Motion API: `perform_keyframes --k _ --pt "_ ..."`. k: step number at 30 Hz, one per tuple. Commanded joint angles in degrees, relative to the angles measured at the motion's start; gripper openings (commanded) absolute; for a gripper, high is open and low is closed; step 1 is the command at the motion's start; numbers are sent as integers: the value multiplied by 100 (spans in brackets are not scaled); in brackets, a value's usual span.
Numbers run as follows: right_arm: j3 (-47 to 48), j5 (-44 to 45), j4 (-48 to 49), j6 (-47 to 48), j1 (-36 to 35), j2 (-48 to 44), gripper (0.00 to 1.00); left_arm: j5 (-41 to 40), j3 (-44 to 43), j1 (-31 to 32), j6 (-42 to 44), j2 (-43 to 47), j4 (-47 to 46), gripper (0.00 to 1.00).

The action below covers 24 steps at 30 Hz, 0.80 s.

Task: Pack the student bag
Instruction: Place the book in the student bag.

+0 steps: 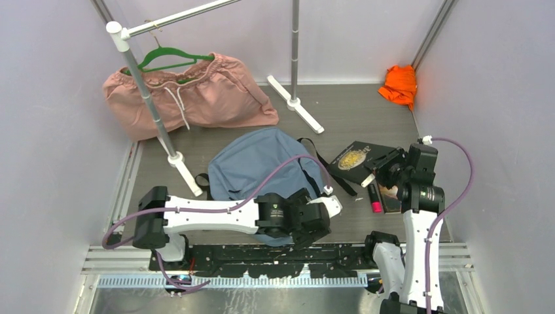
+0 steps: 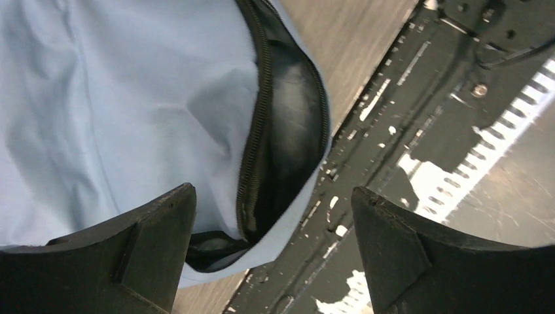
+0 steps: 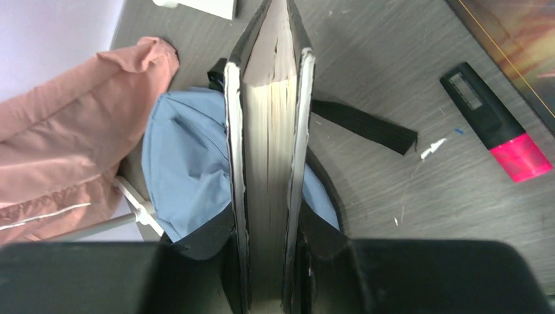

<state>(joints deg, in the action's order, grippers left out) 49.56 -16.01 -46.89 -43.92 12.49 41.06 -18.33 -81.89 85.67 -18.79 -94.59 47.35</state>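
Observation:
The student bag [image 1: 262,163], a dusty-blue backpack, lies in the middle of the table. In the left wrist view its open zipper mouth [image 2: 281,131] shows a dark inside. My left gripper [image 2: 273,242] hangs open over the bag's near corner with nothing between its fingers [image 2: 150,242]. In the top view that gripper [image 1: 329,208] sits at the bag's near right edge. My right gripper [image 1: 377,171] is shut on a black-covered book [image 1: 357,159], right of the bag. The book [image 3: 268,131] stands edge-on between the jaws, pointing at the bag [image 3: 183,157].
A pink highlighter [image 1: 375,198] and a second book [image 3: 517,39] lie right of the bag, beside a black strap [image 3: 366,124]. A pink garment [image 1: 196,95] on a green hanger hangs on a rack at back left. An orange cloth [image 1: 399,84] sits at back right.

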Motion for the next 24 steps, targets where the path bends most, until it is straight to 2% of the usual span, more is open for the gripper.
perform_keyframes --k 1,10,13,14,15,16,17,18,21,24 --pt "153 -141 366 216 0 -138 1 -1128 -293 175 51 -30 -294 87" --pt "-89 -486 750 103 -1 -114 1 -2098 -175 200 59 -576 -44 78" --pt "-108 -551 746 146 -1 -124 1 -2394 -227 192 115 -779 66 70" --pt "-98 -543 736 169 -3 -136 1 -2482 -270 188 120 -855 136 64" --pt "-69 -498 700 204 -1 -150 1 -2606 -320 183 144 -954 203 47" --pt "-23 -465 645 239 -3 -167 1 -2718 -424 168 138 -1021 314 24" --pt "57 -449 568 269 3 -176 1 -2846 -581 139 37 -1074 547 9" --pt "130 -459 487 283 -3 -185 1 -2914 -748 73 -106 -1090 811 1" --pt "342 -639 265 238 -3 -298 1 -2784 -1063 -205 -204 -730 1241 0" --pt "483 -815 217 148 -24 -401 1 -2361 -1010 -600 -165 43 1022 0"
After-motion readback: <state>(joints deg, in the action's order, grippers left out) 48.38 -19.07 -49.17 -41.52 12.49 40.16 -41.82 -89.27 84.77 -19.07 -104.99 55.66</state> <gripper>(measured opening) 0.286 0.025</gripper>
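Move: From the wide-open left hand, the zipped rim of the student bag's opening lies about 5 cm ahead, 1 cm to the left and 3 cm below. The bag's middle is some 12 cm ahead, 10 cm left and 8 cm down, and the black strap about 11 cm ahead, 11 cm right, 11 cm down. From the right hand, holding the book, that rim is about 11 cm back, 19 cm left, 9 cm down; the pink marker lies about 7 cm back, 1 cm right, 18 cm down. The left fingers shut on the zipped rim of the bag's opening and pinch it, after reaching about 5 cm forward and dipping some 3 cm while the wrist swings the fingertips forward by roughly 25 degrees. Then the left hand rises nearly 3 cm, still easing forward. The right hand keeps its grip on the book, sinking slightly. ##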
